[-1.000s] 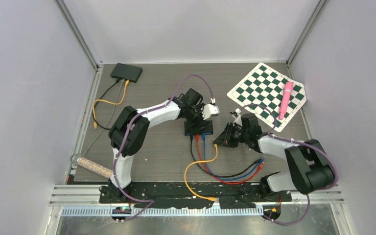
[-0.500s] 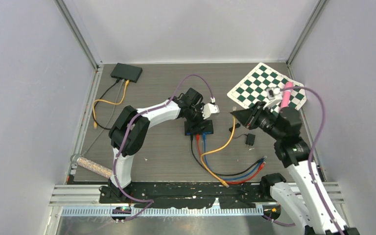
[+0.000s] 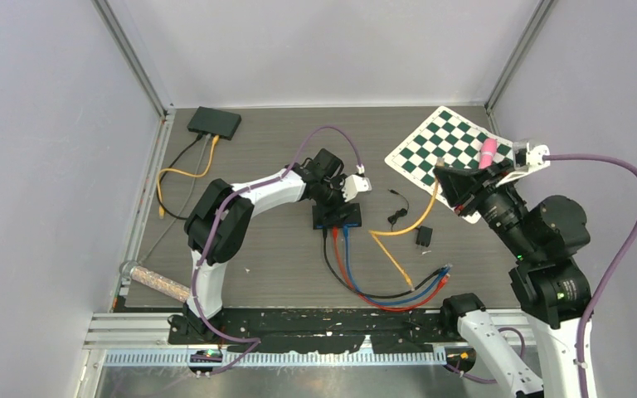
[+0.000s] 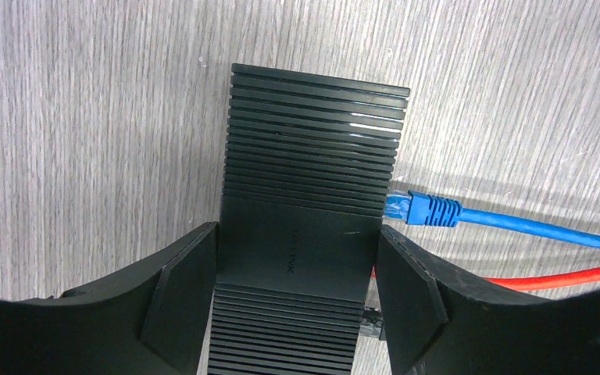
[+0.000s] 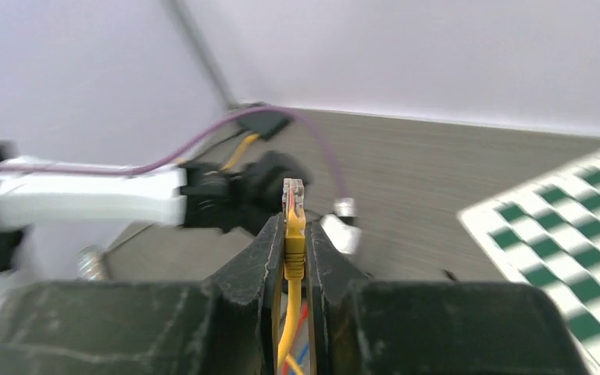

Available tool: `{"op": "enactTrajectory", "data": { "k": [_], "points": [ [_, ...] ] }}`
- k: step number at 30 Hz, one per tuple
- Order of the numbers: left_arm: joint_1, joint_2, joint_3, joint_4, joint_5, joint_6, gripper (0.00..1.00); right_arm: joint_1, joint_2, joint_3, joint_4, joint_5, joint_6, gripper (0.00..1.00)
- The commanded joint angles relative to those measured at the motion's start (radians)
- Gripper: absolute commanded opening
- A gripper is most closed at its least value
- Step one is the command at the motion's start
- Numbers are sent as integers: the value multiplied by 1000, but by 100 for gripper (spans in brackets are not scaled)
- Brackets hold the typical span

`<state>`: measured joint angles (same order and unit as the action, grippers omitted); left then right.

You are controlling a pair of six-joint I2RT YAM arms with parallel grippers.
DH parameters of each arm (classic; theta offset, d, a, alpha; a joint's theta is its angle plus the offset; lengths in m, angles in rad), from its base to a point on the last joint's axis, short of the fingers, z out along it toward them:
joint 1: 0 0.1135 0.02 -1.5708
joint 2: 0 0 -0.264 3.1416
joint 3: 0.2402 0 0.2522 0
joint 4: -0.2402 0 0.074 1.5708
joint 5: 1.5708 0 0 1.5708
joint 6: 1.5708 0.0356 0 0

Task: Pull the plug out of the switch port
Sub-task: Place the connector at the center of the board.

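Note:
The black switch point(image 4: 316, 141) lies on the table with a blue plug point(image 4: 426, 209) and a red cable point(image 4: 562, 275) still in its ports. My left gripper point(image 4: 297, 234) is shut on the switch, one finger pressed against each side. In the top view the switch point(image 3: 337, 220) sits mid-table under that gripper point(image 3: 336, 207). My right gripper point(image 5: 292, 234) is shut on the yellow plug point(image 5: 293, 223), whose clear tip pokes out above the fingers. The gripper point(image 3: 441, 174) hangs high over the table's right side, well clear of the switch. The yellow cable point(image 3: 402, 232) trails down from it to the table.
A green-and-white chessboard mat point(image 3: 431, 149) with a pink object point(image 3: 488, 153) lies at the back right. A second black box point(image 3: 214, 122) with cables sits back left. A small black adapter point(image 3: 424, 236), looped black, red and blue cables point(image 3: 381, 294) and a glittery tube point(image 3: 156, 282) lie nearer.
My right arm has risen and swung right from beside the switch, carrying the yellow plug away and dragging its cable along. The left gripper and the switch have stayed put.

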<state>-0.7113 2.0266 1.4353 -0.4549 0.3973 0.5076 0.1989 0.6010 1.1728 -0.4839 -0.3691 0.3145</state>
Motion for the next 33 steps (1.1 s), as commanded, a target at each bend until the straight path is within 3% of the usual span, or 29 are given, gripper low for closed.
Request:
{"op": "enactTrajectory", "data": {
  "k": [1,3,9,14,18,27,33],
  "points": [
    [4,17,16,-31,28,-14,30,-7,-4,-55,-131,465,-45,5],
    [5,17,16,-32,30,-14,30,-15,5,-114,-95,562,-49,5],
    [6,17,17,-33,32,-13,30,-116,140,-154,-48,436,-65,5],
    [10,21,26,-42,40,-20,30,-169,257,-162,-3,220,-87,5],
    [12,21,26,-45,44,-16,30,-185,448,-112,-3,-2,-87,5],
    [12,21,25,-46,46,-12,30,-217,843,75,-67,-14,-105,7],
    [13,22,30,-50,49,-15,30,-219,1103,199,-56,10,-116,16]
  ]
}}
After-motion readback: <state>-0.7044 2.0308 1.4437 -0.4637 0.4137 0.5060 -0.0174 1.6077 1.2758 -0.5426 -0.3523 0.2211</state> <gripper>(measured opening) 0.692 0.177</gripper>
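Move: The board, where the yellow plug is being taken, has its centre some 29 cm ahead of the raised right hand, about 17 cm to its right and roughly 41 cm below. The pink tube lies on the board, around 26 cm ahead and 25 cm right. The power adapter sits about 5 cm ahead and 8 cm right, the switch some 11 cm ahead and 15 cm left. From the left hand, the board's centre is about 18 cm ahead and 32 cm right. The yellow plug, still pinched in the right fingers, is carried down some 28 cm and forward about 20 towards the board, swinging out to the right first and then partly back left. On the way the fingers tip from level to steeply downward, roughly 50 degrees. The left hand stays put, keeping its grip on the switch. ##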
